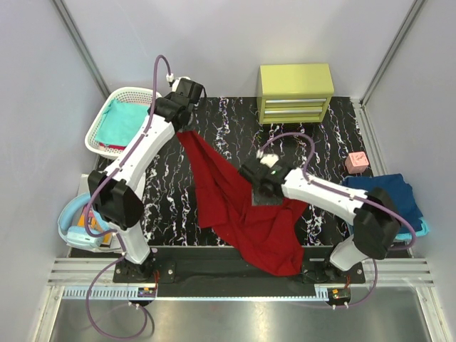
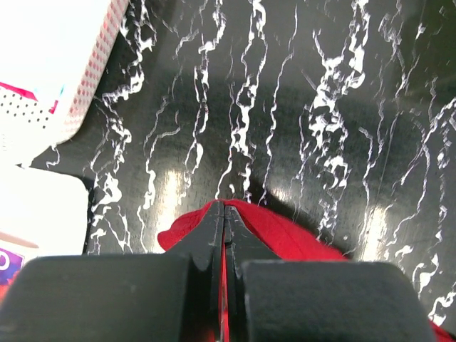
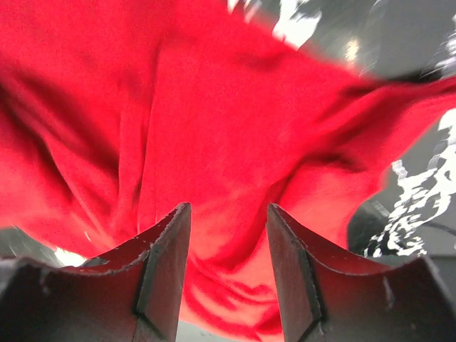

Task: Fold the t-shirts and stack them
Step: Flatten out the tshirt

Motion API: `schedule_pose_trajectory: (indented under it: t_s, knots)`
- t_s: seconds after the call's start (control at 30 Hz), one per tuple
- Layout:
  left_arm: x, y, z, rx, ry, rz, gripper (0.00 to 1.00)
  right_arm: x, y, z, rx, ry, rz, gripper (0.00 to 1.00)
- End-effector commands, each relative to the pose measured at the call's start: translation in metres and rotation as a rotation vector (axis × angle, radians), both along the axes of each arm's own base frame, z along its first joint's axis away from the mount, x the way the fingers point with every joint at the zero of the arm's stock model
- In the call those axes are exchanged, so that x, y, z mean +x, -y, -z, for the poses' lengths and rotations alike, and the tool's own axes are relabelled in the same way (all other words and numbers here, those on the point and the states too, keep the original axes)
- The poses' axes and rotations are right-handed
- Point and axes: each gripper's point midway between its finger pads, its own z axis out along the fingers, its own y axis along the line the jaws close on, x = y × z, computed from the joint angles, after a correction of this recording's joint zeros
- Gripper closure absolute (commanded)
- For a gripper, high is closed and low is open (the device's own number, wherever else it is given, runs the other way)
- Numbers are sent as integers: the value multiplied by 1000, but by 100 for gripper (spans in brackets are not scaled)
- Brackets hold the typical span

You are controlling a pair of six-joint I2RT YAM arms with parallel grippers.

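A dark red t-shirt (image 1: 228,203) hangs stretched in a long diagonal from the back left of the black marbled table toward the front edge. My left gripper (image 1: 184,127) is shut on its upper corner, lifted beside the basket; in the left wrist view the jaws (image 2: 226,208) pinch the red cloth (image 2: 285,231). My right gripper (image 1: 258,187) hovers over the shirt's middle. In the right wrist view, the fingers (image 3: 228,214) stand open and the crumpled red cloth (image 3: 214,121) fills the space beyond them. A teal t-shirt (image 1: 121,122) lies in the basket. A navy t-shirt (image 1: 388,191) rests at the right.
A white lattice basket (image 1: 100,139) stands at the back left, and a yellow-green drawer cabinet (image 1: 296,92) at the back. A small pink block (image 1: 356,162) sits by the right edge. A light blue bowl-like object (image 1: 75,226) sits off the table's left front.
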Motion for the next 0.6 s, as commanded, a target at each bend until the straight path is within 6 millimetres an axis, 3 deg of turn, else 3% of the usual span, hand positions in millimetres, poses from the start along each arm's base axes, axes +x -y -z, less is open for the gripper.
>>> schedule_pose_trajectory:
  t_s: [0.0,0.23,0.57]
  knots:
    - [0,2,11,-9,-12,19,100,-34,-36,17,18,-48,-158,45]
    - [-1,3,18,-15,-23,20,100,-52,-46,30,15,-92,-183,47]
    - [-7,3,29,-18,-44,22,100,-47,-65,58,3,-133,-229,47]
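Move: The right hand, open, hovers over the red t-shirt, whose middle lies about 7 cm back, 5 cm to its left and some 9 cm below. The yellow drawers stand roughly 30 cm ahead and 9 cm right of it; the blue pile is about 33 cm right and 3 cm back. The left hand holds the shirt's raised corner, with the shirt's middle about 28 cm back, 18 cm right and 23 cm below; the white basket is some 18 cm left of that hand and 2 cm farther out. Back and to its left first, then mostly down, the right hand sweeps about 5 cm each way towards the shirt's middle, turning some 10 degrees counter-clockwise and tipping steeper, its fingers staying half open. The left hand keeps its pinch on the raised corner and sinks about 3 cm, easing slightly back. ##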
